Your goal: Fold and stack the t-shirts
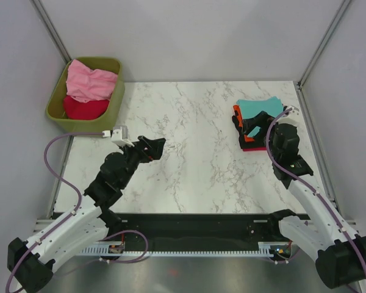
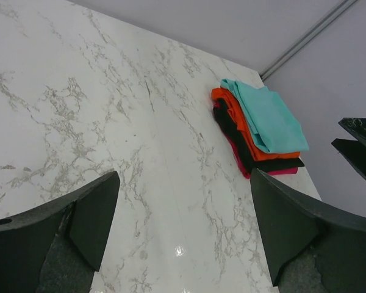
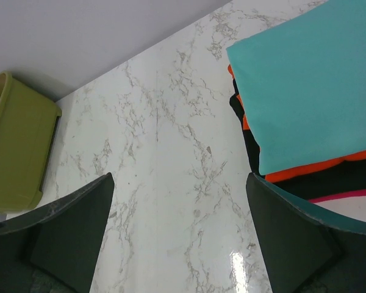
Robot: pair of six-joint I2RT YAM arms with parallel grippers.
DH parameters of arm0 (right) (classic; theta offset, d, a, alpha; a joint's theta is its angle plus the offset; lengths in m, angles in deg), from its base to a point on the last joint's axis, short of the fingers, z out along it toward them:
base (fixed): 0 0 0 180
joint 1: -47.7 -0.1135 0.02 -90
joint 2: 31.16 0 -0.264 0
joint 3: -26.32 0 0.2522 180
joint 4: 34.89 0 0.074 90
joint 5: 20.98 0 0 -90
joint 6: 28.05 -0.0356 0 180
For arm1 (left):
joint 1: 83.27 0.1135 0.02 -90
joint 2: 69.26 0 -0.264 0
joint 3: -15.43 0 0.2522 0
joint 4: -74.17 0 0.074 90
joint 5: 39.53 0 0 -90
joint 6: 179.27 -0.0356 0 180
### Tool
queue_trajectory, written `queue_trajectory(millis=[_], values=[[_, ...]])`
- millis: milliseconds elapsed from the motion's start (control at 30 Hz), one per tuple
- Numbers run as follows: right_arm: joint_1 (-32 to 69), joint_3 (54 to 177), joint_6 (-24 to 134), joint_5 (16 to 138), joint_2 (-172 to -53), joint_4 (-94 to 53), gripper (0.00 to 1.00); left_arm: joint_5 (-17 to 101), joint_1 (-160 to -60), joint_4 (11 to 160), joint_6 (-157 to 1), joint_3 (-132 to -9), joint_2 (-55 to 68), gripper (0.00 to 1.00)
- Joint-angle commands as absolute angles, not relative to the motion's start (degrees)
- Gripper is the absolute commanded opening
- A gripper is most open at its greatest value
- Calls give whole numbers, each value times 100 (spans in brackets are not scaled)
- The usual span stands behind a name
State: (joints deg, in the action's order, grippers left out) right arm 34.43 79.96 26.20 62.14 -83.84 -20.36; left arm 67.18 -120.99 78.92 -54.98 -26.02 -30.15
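Folded t-shirts lie stacked at the table's back right: teal (image 1: 259, 108) on top, then orange (image 1: 238, 116), black (image 1: 243, 139) and magenta (image 1: 251, 148). The stack also shows in the left wrist view (image 2: 271, 116) and the right wrist view (image 3: 305, 91). A crumpled light pink shirt (image 1: 91, 82) lies over a crimson red one (image 1: 84, 108) in the basket. My left gripper (image 1: 155, 146) (image 2: 183, 232) is open and empty above bare table, left of centre. My right gripper (image 1: 256, 129) (image 3: 180, 226) is open and empty at the stack's near edge, its right finger over the stack's corner.
The olive-green basket (image 1: 117, 93) stands at the back left corner and shows in the right wrist view (image 3: 15, 146). The marble table (image 1: 195, 134) is walled by grey panels with metal posts at the back corners. The right arm's fingers (image 2: 360, 146) show in the left wrist view.
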Motion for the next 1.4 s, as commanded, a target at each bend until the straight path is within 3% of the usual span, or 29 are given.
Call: queue_trajectory(millis=[0, 300, 467, 633, 867, 1367], values=[[3443, 8086, 2670, 5996, -8117, -1921, 98, 7068, -12089, 7923, -5323, -2698, -2936, 95], [3452, 7963, 3013, 6356, -7835, -2069, 98, 7745, -11765, 8958, -5034, -3822, -2084, 96], [3443, 7989, 3013, 6541, -8125, -2069, 98, 7553, -10625, 9513, -4550, -5061, -1452, 97], [3443, 8042, 3004, 6787, -8327, -2236, 98, 7763, -9429, 10322, -4961, -6781, -143, 95], [3452, 8042, 2943, 7104, -8319, -2324, 98, 7350, -8153, 10797, -5182, -8199, 1395, 95], [3443, 7893, 2793, 7245, -8196, -2447, 98, 7992, -7686, 11684, -5974, -11592, 5210, 94]])
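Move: The pink t-shirt lies in the green bin, about 37 cm ahead of the left hand, some 33 cm to its left and roughly 15 cm below. The red t-shirt, in the same bin, is about 10 cm nearer the base than the pink one, 2 cm farther left and slightly lower. From the right hand, the pink t-shirt is about 30 cm ahead, some 71 cm to the left and 14 cm lower. The empty left hand dips a little, then arcs up and forward-left across the table to the green bin, about 31 cm forward and 28 cm left, peaking some 10 cm above its start before sinking about 12 cm towards the pink t-shirt. On the way the wrist swings about 50 degrees counter-clockwise and, mostly late, tips its fingers down, which stay wide open and touch nothing visibly, while the empty right hand drifts some 3 cm left and turns slightly counter-clockwise. ##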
